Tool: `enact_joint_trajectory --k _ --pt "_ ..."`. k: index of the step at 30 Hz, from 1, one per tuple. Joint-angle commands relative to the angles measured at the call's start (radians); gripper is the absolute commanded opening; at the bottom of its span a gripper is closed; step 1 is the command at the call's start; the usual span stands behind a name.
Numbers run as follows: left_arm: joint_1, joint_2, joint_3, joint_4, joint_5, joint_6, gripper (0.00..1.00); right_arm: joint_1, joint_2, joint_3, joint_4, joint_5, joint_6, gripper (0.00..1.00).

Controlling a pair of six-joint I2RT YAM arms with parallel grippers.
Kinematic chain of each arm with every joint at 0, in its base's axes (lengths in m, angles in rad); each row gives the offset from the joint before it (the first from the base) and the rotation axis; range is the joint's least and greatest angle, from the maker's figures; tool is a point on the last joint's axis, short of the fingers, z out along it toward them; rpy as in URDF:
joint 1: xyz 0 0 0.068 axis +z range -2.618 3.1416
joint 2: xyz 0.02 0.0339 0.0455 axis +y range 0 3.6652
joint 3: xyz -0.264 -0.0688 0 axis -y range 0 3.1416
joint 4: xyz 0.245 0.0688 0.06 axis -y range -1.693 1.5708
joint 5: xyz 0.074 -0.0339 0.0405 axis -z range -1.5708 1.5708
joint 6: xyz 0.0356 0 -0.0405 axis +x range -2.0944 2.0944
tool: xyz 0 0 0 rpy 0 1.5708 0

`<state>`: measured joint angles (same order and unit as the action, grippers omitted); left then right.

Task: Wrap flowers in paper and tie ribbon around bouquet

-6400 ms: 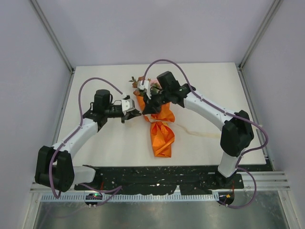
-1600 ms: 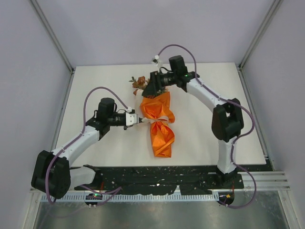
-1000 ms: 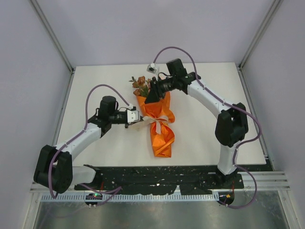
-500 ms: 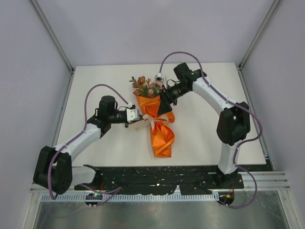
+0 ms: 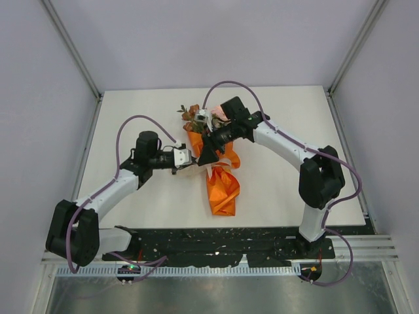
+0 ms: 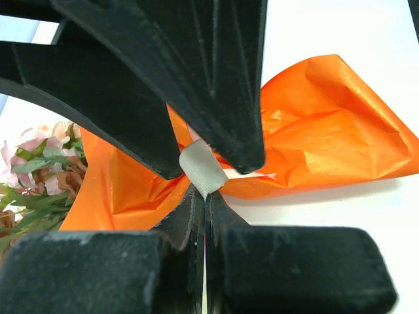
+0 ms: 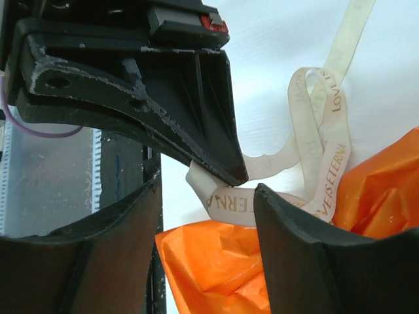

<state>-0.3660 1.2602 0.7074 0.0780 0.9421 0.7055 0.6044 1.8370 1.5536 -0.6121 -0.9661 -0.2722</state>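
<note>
The bouquet [image 5: 221,186] lies mid-table, an orange paper [image 6: 327,137] cone with the flowers [image 5: 192,116] at its far end. The cream ribbon [image 7: 324,140] loops around the cone's waist. My left gripper [image 5: 188,161] is shut on a strand of the ribbon [image 6: 202,171] at the cone's left side. My right gripper [image 5: 207,155] hangs open right beside it. In the right wrist view its fingers [image 7: 308,248] straddle the printed ribbon strand that leads to the left gripper's tips, with orange paper [image 7: 216,261] below. Pink blooms and leaves [image 6: 39,170] show in the left wrist view.
The white table [image 5: 294,131] is bounded by grey walls at the back and sides. A black rail with the arm bases [image 5: 222,242] runs along the near edge. The two grippers are almost touching over the cone's waist.
My right gripper has left the flower end, swung out to the right and come down to the cone's waist next to the left gripper, with its jaws opened. The left gripper has stayed shut on the ribbon.
</note>
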Motion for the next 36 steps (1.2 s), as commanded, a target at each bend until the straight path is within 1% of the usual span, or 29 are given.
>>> enact_joint_trajectory --k 1,2,3,4,5,6,8,9,10,12,13,15,17,20,21,22,24,28,29,31,33,36 --pt "0.002 0.004 0.020 0.026 0.015 0.002 0.00 0.014 -0.007 0.008 0.106 0.021 0.044 0.51" --pt "0.002 0.002 0.021 0.019 0.017 0.008 0.00 0.014 -0.008 0.005 0.097 0.024 0.036 0.43" --pt "0.002 0.001 0.023 0.002 0.018 0.018 0.00 0.014 -0.012 0.003 0.074 0.030 0.019 0.27" --pt "0.004 -0.002 0.027 -0.021 0.017 0.038 0.00 0.012 -0.015 0.000 0.063 0.032 0.005 0.08" --pt "0.004 -0.008 0.036 -0.074 0.015 0.076 0.01 0.012 -0.022 -0.007 0.031 0.038 -0.025 0.05" --pt "0.010 -0.015 0.053 -0.174 0.011 0.128 0.11 0.011 -0.028 -0.013 0.020 0.038 -0.041 0.05" --pt "0.051 -0.019 0.076 -0.286 0.021 0.211 0.34 0.009 -0.065 -0.052 -0.006 0.041 -0.077 0.05" --pt "0.083 -0.016 0.087 -0.338 0.038 0.260 0.40 0.008 -0.071 -0.076 -0.026 0.040 -0.103 0.05" --pt "0.120 -0.007 0.104 -0.410 0.046 0.335 0.42 0.009 -0.088 -0.087 -0.032 0.038 -0.117 0.05" --pt "0.166 0.034 0.145 -0.506 0.028 0.469 0.41 0.009 -0.107 -0.121 -0.043 0.032 -0.139 0.05" --pt "0.177 0.074 0.168 -0.550 0.003 0.555 0.39 0.011 -0.113 -0.139 -0.052 0.030 -0.157 0.05" --pt "0.176 0.126 0.204 -0.567 -0.019 0.587 0.38 0.009 -0.133 -0.167 -0.058 0.035 -0.173 0.05" --pt "0.145 0.165 0.222 -0.540 -0.028 0.586 0.37 0.008 -0.147 -0.193 -0.057 0.032 -0.177 0.05" --pt "0.061 0.211 0.214 -0.425 -0.115 0.554 0.37 0.009 -0.171 -0.217 -0.049 0.035 -0.176 0.05" --pt "0.032 0.229 0.216 -0.411 -0.179 0.571 0.36 0.009 -0.173 -0.222 -0.049 0.036 -0.174 0.05" --pt "0.019 0.243 0.216 -0.391 -0.213 0.587 0.36 0.011 -0.177 -0.225 -0.048 0.035 -0.171 0.05" --pt "0.009 0.268 0.219 -0.367 -0.239 0.621 0.36 0.008 -0.185 -0.237 -0.038 0.035 -0.162 0.05" --pt "-0.007 0.300 0.256 -0.382 -0.240 0.660 0.40 0.008 -0.199 -0.257 -0.023 0.038 -0.151 0.05" --pt "-0.017 0.304 0.257 -0.383 -0.241 0.676 0.43 0.005 -0.199 -0.260 -0.023 0.038 -0.150 0.05" --pt "-0.036 0.308 0.254 -0.405 -0.236 0.736 0.51 -0.002 -0.199 -0.268 -0.020 0.040 -0.147 0.05" --pt "-0.056 0.311 0.231 -0.390 -0.246 0.788 0.56 -0.008 -0.200 -0.279 -0.015 0.038 -0.144 0.05" --pt "-0.074 0.318 0.211 -0.376 -0.249 0.845 0.57 -0.015 -0.209 -0.299 0.005 0.043 -0.133 0.05"
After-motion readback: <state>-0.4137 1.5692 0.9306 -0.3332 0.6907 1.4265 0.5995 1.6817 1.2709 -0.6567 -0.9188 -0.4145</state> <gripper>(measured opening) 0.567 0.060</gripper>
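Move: The ribbon end is in the left hand's shut fingers, about 1 cm to that hand's right, and sits between the right hand's open fingers, about 1 cm to the right hand's left. From the left hand, the paper's tied waist lies level, about 7 cm right and 11 cm below; the flowers are some 16 cm ahead and 2 cm right, about as low. A loose ribbon tail lies about 3 cm ahead, 1 cm left and 14 cm down. The right fingers pinch the ribbon end and, keeping hold, draw it about 5 cm each back, right and down. The left fingers open and let go; that hand swings left and forward, returns right while sinking some 9 cm towards the loose tail and paper waist, its fingers tipping down about 30 degrees and opening wider. ##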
